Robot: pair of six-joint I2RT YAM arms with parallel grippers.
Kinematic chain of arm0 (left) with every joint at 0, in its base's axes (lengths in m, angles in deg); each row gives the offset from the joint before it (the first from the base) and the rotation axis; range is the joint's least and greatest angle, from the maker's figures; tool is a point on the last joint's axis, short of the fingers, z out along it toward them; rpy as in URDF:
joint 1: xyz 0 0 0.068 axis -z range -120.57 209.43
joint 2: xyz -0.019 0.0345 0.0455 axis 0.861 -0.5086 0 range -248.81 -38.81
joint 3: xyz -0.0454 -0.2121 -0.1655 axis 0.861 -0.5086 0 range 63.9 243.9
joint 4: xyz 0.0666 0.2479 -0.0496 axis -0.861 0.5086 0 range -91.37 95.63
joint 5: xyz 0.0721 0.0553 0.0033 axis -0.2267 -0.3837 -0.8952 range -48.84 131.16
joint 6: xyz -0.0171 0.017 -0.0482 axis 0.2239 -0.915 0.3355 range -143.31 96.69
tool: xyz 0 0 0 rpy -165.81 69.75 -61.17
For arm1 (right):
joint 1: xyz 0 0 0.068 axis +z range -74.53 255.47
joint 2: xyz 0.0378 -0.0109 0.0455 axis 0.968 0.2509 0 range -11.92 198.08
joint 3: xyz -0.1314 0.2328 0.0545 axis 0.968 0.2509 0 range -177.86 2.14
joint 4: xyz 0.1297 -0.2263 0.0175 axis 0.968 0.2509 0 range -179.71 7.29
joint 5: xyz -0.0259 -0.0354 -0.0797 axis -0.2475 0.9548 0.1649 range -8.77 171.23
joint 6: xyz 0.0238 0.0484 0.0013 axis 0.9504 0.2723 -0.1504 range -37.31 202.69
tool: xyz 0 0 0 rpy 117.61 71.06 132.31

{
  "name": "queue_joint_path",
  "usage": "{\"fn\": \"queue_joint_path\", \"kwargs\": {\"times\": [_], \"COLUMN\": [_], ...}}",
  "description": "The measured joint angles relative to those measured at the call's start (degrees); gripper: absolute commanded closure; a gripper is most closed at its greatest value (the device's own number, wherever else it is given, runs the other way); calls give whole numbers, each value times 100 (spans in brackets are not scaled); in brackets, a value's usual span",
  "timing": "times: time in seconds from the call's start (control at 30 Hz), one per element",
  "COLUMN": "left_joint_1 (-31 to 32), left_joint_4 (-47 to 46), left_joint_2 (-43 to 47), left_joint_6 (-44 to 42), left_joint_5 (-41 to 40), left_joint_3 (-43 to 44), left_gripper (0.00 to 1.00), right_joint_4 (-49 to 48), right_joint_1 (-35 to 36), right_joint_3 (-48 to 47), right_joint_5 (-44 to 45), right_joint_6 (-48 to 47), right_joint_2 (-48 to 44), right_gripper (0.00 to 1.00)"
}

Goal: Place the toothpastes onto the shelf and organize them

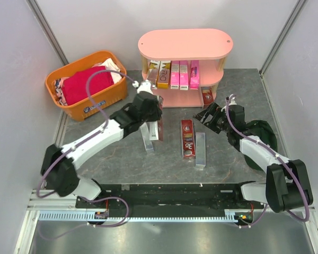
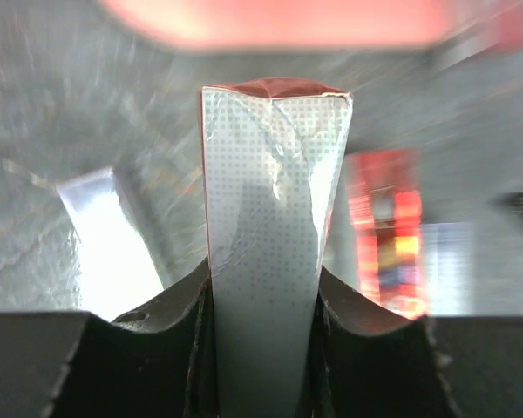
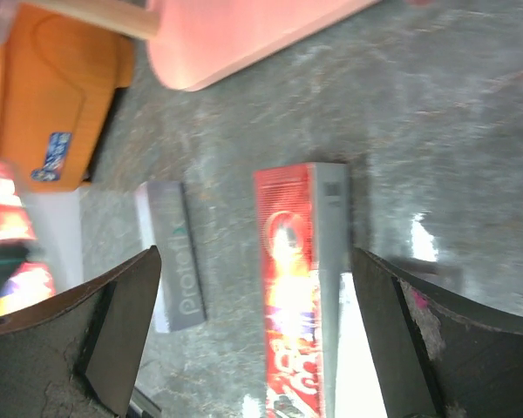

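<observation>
My left gripper (image 1: 147, 107) (image 2: 263, 272) is shut on a toothpaste carton (image 2: 270, 174) (image 1: 158, 128) with a silver dotted face and a dark red side, held up off the table in front of the pink shelf (image 1: 185, 45). A silver-grey carton (image 1: 147, 140) (image 2: 109, 235) lies on the table beside it. Several cartons (image 1: 177, 75), gold and pink, stand on the shelf's middle tier, and a dark red one (image 1: 207, 96) sits lower right. My right gripper (image 1: 209, 117) (image 3: 255, 254) is open over a dark red carton (image 1: 187, 138) (image 3: 292, 296) lying next to a silver one (image 1: 200, 150).
An orange basket (image 1: 87, 108) holding a red cloth (image 1: 87, 84) stands left of the shelf. The grey carton (image 3: 174, 257) and the basket (image 3: 52, 96) also show in the right wrist view. White walls close in the table on three sides.
</observation>
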Motion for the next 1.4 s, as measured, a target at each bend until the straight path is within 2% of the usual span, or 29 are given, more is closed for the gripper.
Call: {"fn": "queue_joint_path", "kwargs": {"times": [0.23, 0.37, 0.57, 0.67, 0.77, 0.97, 1.2, 1.4], "left_joint_1": [-706, -1266, -1558, -1639, -1674, -1731, -1742, -1779], "left_joint_4": [-852, -1937, -3473, -4148, -4699, -5296, -5637, -5770], "left_joint_2": [1436, 2190, 2750, 2927, 3056, 3274, 3368, 3235], "left_joint_6": [87, 605, 1567, 1998, 2282, 2470, 2494, 2588], "left_joint_5": [809, 1113, 1279, 1298, 1290, 1298, 1353, 1462], "left_joint_3": [-291, -1338, -2863, -3532, -3995, -4194, -4194, -4197], "left_gripper": [76, 76, 76, 75, 75, 74, 75, 75], "right_joint_4": [-422, -1056, -2194, -2933, -4026, -5149, -5727, -6166], "right_joint_1": [638, 1147, 1849, 2144, 2417, 2933, 3357, 3501], "right_joint_3": [-15, -15, -15, -15, -2, 31, 0, -111], "right_joint_5": [-227, -437, -774, -1029, -1263, -1517, -1633, -1635], "right_joint_6": [164, 459, 916, 1257, 1880, 2686, 2990, 3215], "right_joint_2": [-203, -260, -299, -55, 608, 1602, 1805, 2046], "right_gripper": [2, 2, 2, 2, 2, 2, 2, 8]}}
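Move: The left hand already holds the red toothpaste box clear of the table; the open right gripper is about 15 cm to its right, level in reach and some 5 cm lower. From the right hand, the held box's middle lies about 15 cm left and 5 cm higher; below, a red toothpaste lies 5 cm back, 4 cm left, 10 cm down, and a grey box 10 cm back, 1 cm right, 11 cm down. The left hand keeps its grip and carries the box about 11 cm up and 9 cm left, dipping briefly midway, while rolling some 50 degrees left side down and tipping its fingers up. Meanwhile the wide-open right hand sweeps some 24 cm left, back and up towards the box's near end, turning counter-clockwise with its left side rising, and brings its fingers around that end without visibly closing. ##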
